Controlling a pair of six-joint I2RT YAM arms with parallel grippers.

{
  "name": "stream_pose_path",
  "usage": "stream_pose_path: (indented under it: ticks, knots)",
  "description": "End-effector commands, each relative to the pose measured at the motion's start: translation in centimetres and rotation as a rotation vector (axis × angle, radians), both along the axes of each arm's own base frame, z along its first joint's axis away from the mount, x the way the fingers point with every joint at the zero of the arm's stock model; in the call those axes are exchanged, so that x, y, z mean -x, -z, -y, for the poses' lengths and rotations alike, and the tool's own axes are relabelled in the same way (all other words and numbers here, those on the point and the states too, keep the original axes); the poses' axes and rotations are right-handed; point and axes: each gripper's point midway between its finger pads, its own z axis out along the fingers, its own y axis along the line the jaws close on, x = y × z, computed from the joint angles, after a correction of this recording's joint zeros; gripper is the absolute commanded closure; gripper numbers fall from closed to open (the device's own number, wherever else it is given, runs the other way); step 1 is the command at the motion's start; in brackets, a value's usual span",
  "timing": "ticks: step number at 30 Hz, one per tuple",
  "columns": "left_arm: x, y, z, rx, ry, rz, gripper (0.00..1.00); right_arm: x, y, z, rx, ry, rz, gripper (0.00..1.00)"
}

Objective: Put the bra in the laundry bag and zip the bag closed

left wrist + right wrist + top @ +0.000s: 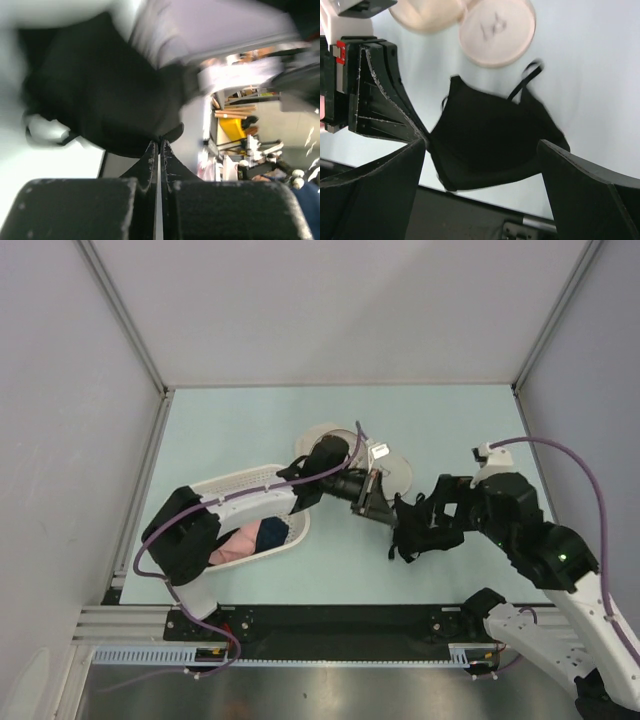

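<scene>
The black bra [490, 135] hangs in the air above the table, pinched at one edge by my left gripper [160, 141], which is shut on it. In the top view the bra [408, 538] dangles between the left gripper [382, 508] and the right gripper [418, 525]. My right gripper [482, 145] is open, one finger on each side of the hanging fabric, not touching it. The laundry bag [497, 32] lies open on the table behind, its two round cream halves side by side. From above, the left arm partly covers the bag [395, 468].
A white perforated basket [240, 480] sits under the left arm, holding a pink garment [232, 545] and a dark navy cloth [272, 533]. Grey walls enclose the table on the left, back and right. A black rail [330, 620] runs along the near edge.
</scene>
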Motion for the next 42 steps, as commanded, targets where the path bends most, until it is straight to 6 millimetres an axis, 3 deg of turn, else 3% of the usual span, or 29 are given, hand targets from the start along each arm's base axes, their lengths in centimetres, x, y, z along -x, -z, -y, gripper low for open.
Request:
stream_pose_path:
  ticks: [1,2,7,14,21,22,25,29,35,38,41,42]
  knots:
    - [0.8,6.7,-5.0,-0.174,-0.077,-0.036,1.00,-0.3,4.1,-2.6,-0.068,-0.047,-0.105,0.00]
    - [0.8,7.6,-5.6,-0.195,-0.090,-0.037,1.00,-0.3,5.9,-2.9,-0.066,-0.050,-0.142,0.00]
    - [2.2,11.2,-8.4,-0.325,-0.114,-0.060,1.00,-1.4,8.5,-4.7,-0.142,-0.043,-0.211,0.02]
    - [2.5,11.8,-11.0,-0.420,-0.161,-0.032,1.00,-2.1,11.6,-6.1,-0.185,-0.090,-0.269,0.12]
    - [2.2,11.1,-12.7,-0.452,-0.191,-0.026,1.00,-2.0,16.2,-7.9,-0.264,-0.107,-0.376,0.23]
    - [2.3,10.9,-12.8,-0.450,-0.186,-0.027,1.00,-1.4,17.6,-8.1,-0.273,-0.108,-0.415,0.25]
    - [2.3,10.2,-13.0,-0.454,-0.184,-0.018,1.00,-0.9,18.8,-9.7,-0.357,-0.141,-0.472,0.26]
    - [2.2,9.0,-13.3,-0.445,-0.187,-0.012,1.00,-0.5,20.9,-10.1,-0.373,-0.142,-0.505,0.30]
    - [2.3,6.7,-11.5,-0.363,-0.153,-0.041,1.00,-1.4,21.8,-9.5,-0.313,-0.135,-0.480,0.29]
    - [1.8,4.5,-9.9,-0.326,-0.154,-0.005,1.00,-1.6,22.4,-9.8,-0.318,-0.142,-0.498,0.28]
    - [0.9,2.1,-8.6,-0.303,-0.192,0.039,1.00,-1.5,22.4,-11.3,-0.380,-0.189,-0.531,0.28]
    - [-0.1,2.4,-8.9,-0.356,-0.250,0.062,1.00,-1.7,21.5,-12.2,-0.423,-0.232,-0.518,0.27]
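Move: The left hand holds one end of the black bra; it is being taken to bare table almost straight below that hand, some 19 cm down. The bra's body hangs about 6 cm to the hand's right and 10 cm below. The laundry bag's round lid lies roughly 17 cm ahead, 2 cm to its left and 20 cm below; the open bag is about 23 cm ahead and 14 cm left. From the empty right hand, the bra's middle is about 3 cm left, 2 cm back and 16 cm below. Still pinching its end of the bra, the left hand drops about 14 cm with its fingertips tipping further down, then draws the bra some 10 cm to the left across the table short of the laundry bag, rising again at the last. The right hand comes down some 23 cm and 10 cm to the left onto the bra, tilting about 30 degrees further towards straight down while its wide-open fingers narrow to roughly three quarters, ending astride the strip between the cups without pinching it shut. ##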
